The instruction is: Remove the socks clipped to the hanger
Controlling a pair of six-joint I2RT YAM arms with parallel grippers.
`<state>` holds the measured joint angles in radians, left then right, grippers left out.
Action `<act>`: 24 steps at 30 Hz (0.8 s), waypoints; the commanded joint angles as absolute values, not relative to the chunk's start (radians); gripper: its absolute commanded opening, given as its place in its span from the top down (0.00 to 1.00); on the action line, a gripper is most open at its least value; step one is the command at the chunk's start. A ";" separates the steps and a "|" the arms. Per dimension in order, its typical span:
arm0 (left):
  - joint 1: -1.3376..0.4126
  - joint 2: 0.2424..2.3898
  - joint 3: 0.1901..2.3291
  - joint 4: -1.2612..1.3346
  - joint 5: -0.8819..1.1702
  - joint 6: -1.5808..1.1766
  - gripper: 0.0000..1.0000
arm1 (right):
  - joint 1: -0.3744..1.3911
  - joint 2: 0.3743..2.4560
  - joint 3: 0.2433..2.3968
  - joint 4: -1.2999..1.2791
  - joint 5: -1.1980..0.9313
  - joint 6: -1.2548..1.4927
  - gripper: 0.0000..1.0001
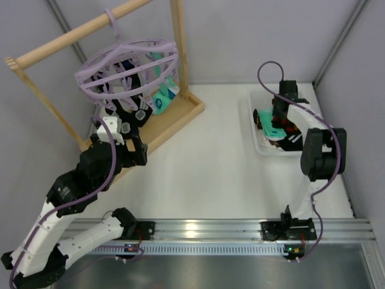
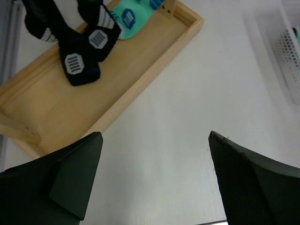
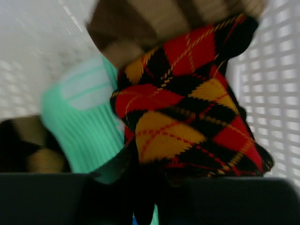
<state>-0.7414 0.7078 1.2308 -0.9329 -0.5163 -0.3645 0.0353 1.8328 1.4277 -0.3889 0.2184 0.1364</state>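
Note:
The lavender ring hanger (image 1: 126, 63) hangs from a wooden rod. Black socks with white marks (image 1: 129, 111) (image 2: 79, 51) and a teal sock (image 1: 163, 96) (image 2: 129, 16) dangle from its clips. My left gripper (image 1: 123, 135) (image 2: 154, 154) is below the black socks. It is wide open with only bare table between its fingers. My right gripper (image 1: 278, 125) (image 3: 150, 185) is down in the white basket (image 1: 255, 102), shut on the red, yellow and black argyle sock (image 3: 187, 108). A mint sock (image 3: 79, 122) and a brown striped sock (image 3: 164, 18) lie beside the argyle one.
The wooden frame's base tray (image 1: 177, 117) (image 2: 108, 89) lies under the hanger, and its upright post (image 1: 178, 42) stands at the right end. The basket's corner (image 2: 286, 42) shows at the right of the left wrist view. Grey walls close in behind and on both sides.

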 commanded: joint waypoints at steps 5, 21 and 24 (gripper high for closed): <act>-0.744 0.483 1.013 -0.801 -0.759 -0.411 0.02 | 0.009 1.858 1.430 -0.436 0.152 0.153 0.36; -0.715 0.253 0.894 -0.762 -0.836 -0.477 0.02 | 0.228 1.370 1.100 0.209 -0.435 0.170 0.01; -0.713 0.276 0.893 -0.764 -0.827 -0.468 0.02 | 0.360 1.498 1.141 0.277 -0.498 0.101 0.01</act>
<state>-0.7189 0.2554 0.9073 -0.8112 -0.8207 -0.4644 0.2478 1.3685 1.1446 0.0322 -0.2462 0.1463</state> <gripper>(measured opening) 0.983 0.993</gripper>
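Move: The left hand, empty and open, has the nearest black sock hanging about 20 cm ahead, 8 cm to its left, its middle some 8 cm lower; the teal sock hangs about 27 cm ahead and 5 cm to the right. The right hand holds a sock over the bin, whose middle is about 4 cm ahead, 1 cm left and 9 cm below; at similar depth the argyle sock lies 5 cm ahead, 3 cm right, and the bin's teal sock 3 cm ahead, 4 cm left. The right fingers let go of the held dark sock in the bin, opening wide as the hand dips about 6 cm and comes up again; it climbs to some 17 cm above its start, drawing back a little, then swings left towards the hanger, tipping up and turning counter-clockwise. The open left hand shifts about 9 cm left in front of the hanging socks, slightly back and down, turning some 20 degrees counter-clockwise. ##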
